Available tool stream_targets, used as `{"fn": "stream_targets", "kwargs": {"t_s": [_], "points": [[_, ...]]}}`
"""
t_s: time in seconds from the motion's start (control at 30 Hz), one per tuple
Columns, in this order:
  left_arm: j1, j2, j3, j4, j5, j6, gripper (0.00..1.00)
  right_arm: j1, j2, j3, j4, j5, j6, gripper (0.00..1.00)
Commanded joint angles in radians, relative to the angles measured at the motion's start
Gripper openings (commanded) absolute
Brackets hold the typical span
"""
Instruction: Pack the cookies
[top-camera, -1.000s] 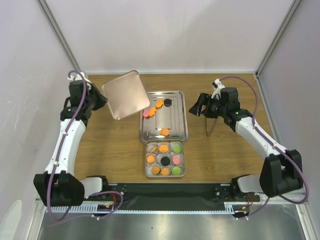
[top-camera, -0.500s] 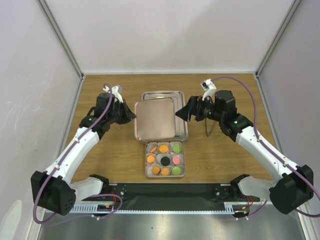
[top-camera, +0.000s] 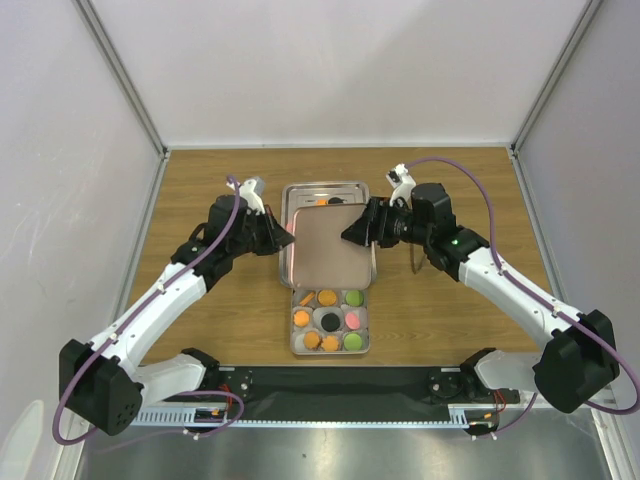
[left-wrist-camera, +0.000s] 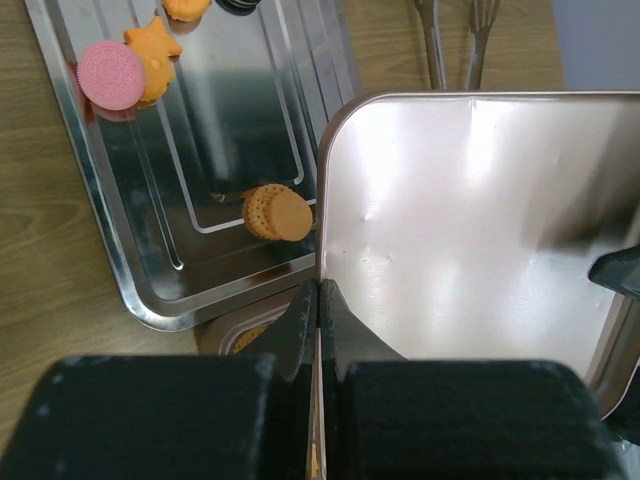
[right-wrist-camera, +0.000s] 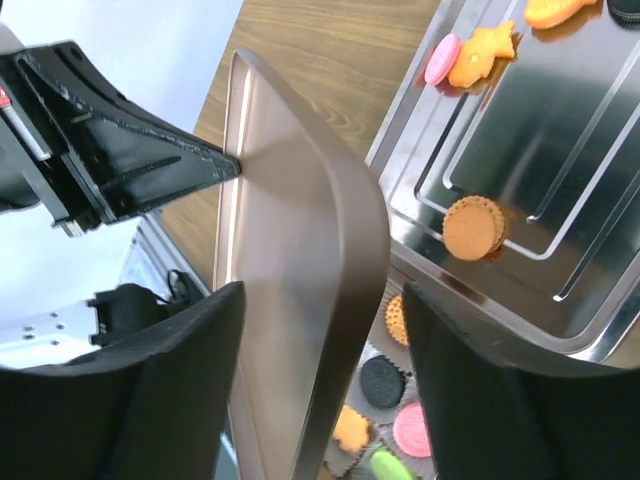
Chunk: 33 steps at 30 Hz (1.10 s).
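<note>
A rose-gold lid hangs tilted over the silver tray. My left gripper is shut on the lid's left edge. My right gripper is open, with the lid's right rim between its fingers. Loose cookies lie on the tray: a pink one, an orange star and a round orange stack. Just in front of the tray, the cookie box holds orange, black, pink and green cookies in paper cups. From above, the lid hides most of the loose cookies.
Metal tongs lie on the wooden table right of the tray, partly under my right arm. White walls close in the table at the back and on both sides.
My left arm swung the lid from the far left down over the tray. My right gripper moved left onto the lid's right edge and its jaws narrowed.
</note>
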Motion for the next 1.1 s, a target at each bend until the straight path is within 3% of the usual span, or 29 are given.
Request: {"fn": "stream_targets", "kwargs": {"t_s": [0.0,0.1,0.13,0.23,0.43,0.53,0.6,0.77,0.9,0.93,1.07], "points": [[-0.015,-0.015,-0.003,0.091,0.004,-0.036,0.01,-0.010,-0.006,0.043,0.035,-0.008,0.040,0.66],[-0.026,-0.015,0.001,0.102,0.006,-0.038,0.01,-0.028,-0.005,0.048,0.029,-0.024,0.057,0.53],[-0.029,-0.010,0.005,0.100,0.003,-0.036,0.03,-0.030,-0.005,0.051,0.023,-0.027,0.059,0.43],[-0.038,-0.004,0.014,0.102,-0.005,-0.033,0.08,-0.042,-0.012,0.054,0.009,-0.027,0.066,0.27],[-0.042,0.008,0.028,0.094,-0.011,-0.021,0.18,-0.061,-0.034,0.072,-0.011,-0.020,0.074,0.11],[-0.046,0.011,0.044,0.080,-0.022,-0.009,0.25,-0.070,-0.037,0.083,-0.022,-0.019,0.076,0.10],[-0.049,0.001,0.047,0.068,-0.052,0.005,0.40,-0.080,-0.041,0.089,-0.031,-0.019,0.074,0.09],[-0.113,-0.027,0.069,0.014,-0.157,0.059,0.54,-0.117,-0.025,0.141,-0.086,-0.005,0.076,0.09],[-0.283,-0.064,0.081,0.005,-0.327,0.132,0.69,-0.148,0.050,0.261,-0.185,0.021,0.082,0.08],[-0.361,-0.086,0.068,0.031,-0.392,0.152,0.72,-0.159,0.064,0.288,-0.208,0.019,0.085,0.07],[-0.499,-0.146,-0.009,0.182,-0.571,0.307,0.79,-0.260,0.104,0.359,-0.246,-0.094,0.157,0.06]]}}
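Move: My left hand already pinches the lid's left edge, with the lid's middle about 8 cm to its right and 2 back; the cookie box lies some 17 cm back, 8 right and 17 below. From my right hand, whose half-open fingers straddle the lid's right edge, the lid's middle is about 6 cm left and 2 back. The tray lies 8 cm ahead, 7 left and 22 below, and a leftover orange cookie about 7 left, level ahead, 21 below. I close my right fingers on the lid's right edge, then open my left fingers wide to release the left edge. Only then do I draw the left hand right, back and up, away from the lid and towards over the box, about 9 cm, tipping its fingers up, while my right hand carries the lid forward, up and right, some 10 cm, turning slightly clockwise. ##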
